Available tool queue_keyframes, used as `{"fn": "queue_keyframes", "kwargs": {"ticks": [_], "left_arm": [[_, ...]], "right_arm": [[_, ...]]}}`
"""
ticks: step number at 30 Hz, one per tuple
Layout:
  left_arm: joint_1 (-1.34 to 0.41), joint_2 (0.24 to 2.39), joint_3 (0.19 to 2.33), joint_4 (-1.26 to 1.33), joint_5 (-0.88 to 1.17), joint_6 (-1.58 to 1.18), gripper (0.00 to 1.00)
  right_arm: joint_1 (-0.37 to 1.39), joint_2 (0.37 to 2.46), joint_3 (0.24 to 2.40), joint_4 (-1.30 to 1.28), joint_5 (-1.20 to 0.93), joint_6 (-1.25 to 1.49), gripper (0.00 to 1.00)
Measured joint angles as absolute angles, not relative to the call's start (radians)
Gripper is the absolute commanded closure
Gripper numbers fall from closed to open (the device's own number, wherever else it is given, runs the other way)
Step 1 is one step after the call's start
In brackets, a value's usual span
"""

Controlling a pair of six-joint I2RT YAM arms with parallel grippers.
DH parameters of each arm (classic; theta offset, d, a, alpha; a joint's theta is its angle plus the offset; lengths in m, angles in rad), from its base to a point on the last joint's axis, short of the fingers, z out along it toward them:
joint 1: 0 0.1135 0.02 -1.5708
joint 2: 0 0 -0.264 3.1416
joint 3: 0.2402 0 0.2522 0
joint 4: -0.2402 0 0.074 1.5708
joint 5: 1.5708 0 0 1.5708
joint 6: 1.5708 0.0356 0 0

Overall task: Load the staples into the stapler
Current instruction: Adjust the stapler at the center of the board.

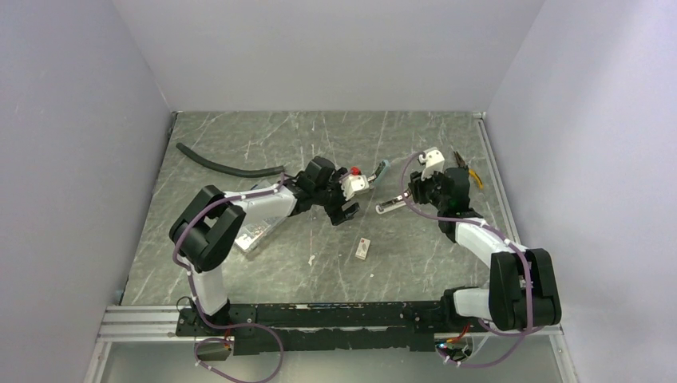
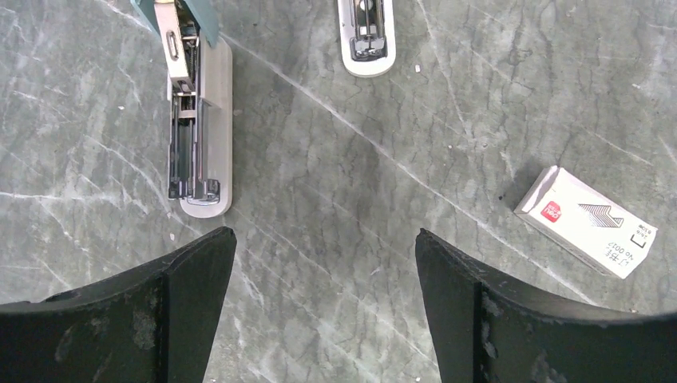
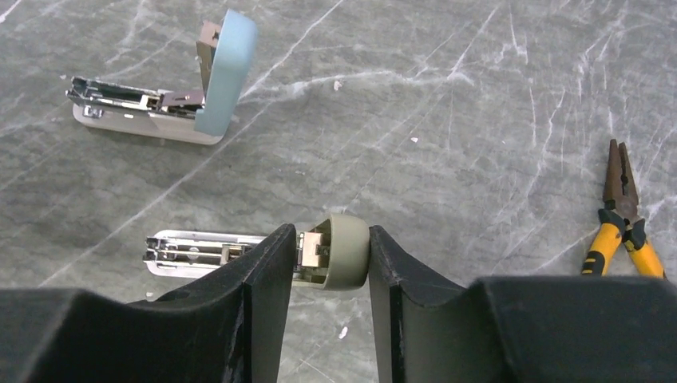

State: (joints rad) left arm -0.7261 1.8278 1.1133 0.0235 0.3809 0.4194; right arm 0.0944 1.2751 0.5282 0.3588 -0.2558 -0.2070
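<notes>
The staples, a small white box with a red mark (image 2: 587, 220), lie flat on the table (image 1: 363, 249), right of my left gripper (image 2: 323, 233). That gripper hangs open over bare table with nothing between its fingers. A blue-lidded stapler (image 2: 199, 136) lies opened with its lid raised (image 3: 227, 72). A second, grey stapler (image 3: 199, 254) lies with its metal channel exposed. My right gripper (image 3: 330, 229) is opening around its upturned olive-grey lid (image 3: 345, 249), one finger on each side. In the top view that gripper (image 1: 409, 195) is at the stapler's right end (image 1: 389, 207).
Yellow-handled pliers (image 3: 621, 215) lie at the far right near the table's edge (image 1: 471, 171). A black hose (image 1: 227, 166) curves across the back left. A clear plastic case (image 1: 255, 235) sits beside the left arm. Walls close in three sides.
</notes>
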Motion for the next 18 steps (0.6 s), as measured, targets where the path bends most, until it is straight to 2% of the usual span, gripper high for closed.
{"fn": "queue_keyframes", "kwargs": {"ticks": [9,18], "left_arm": [[-0.714,1.827,1.064,0.048,0.394,0.396,0.13],[-0.698,1.808,1.015,0.071,0.382,0.397,0.13]], "right_arm": [[0.094,1.275,0.502,0.367,-0.271,-0.255,0.37],[0.093,1.222,0.511,0.345,-0.243,-0.274,0.12]]}}
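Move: The open olive stapler's raised lid is still between the right fingers. Its middle lies about 4 cm left, 2 cm back and some 6 cm below that hand; the open blue stapler is 4 cm ahead and 11 cm left, the pliers 8 cm ahead and 14 cm right. From the empty left hand the olive stapler lies about 11 cm right and 4 cm ahead, the staple box 9 cm back and 4 cm right, and the blue stapler 10 cm ahead and 4 cm right, all about 5 cm lower. The right fingers let go of the olive stapler's raised lid, spreading wide to either side of it, while the hand sinks about 1 cm and then rises nearly 2 cm. The left hand, open and touching nothing, eases about 2 cm down and 2 cm left, away from the stapler. ##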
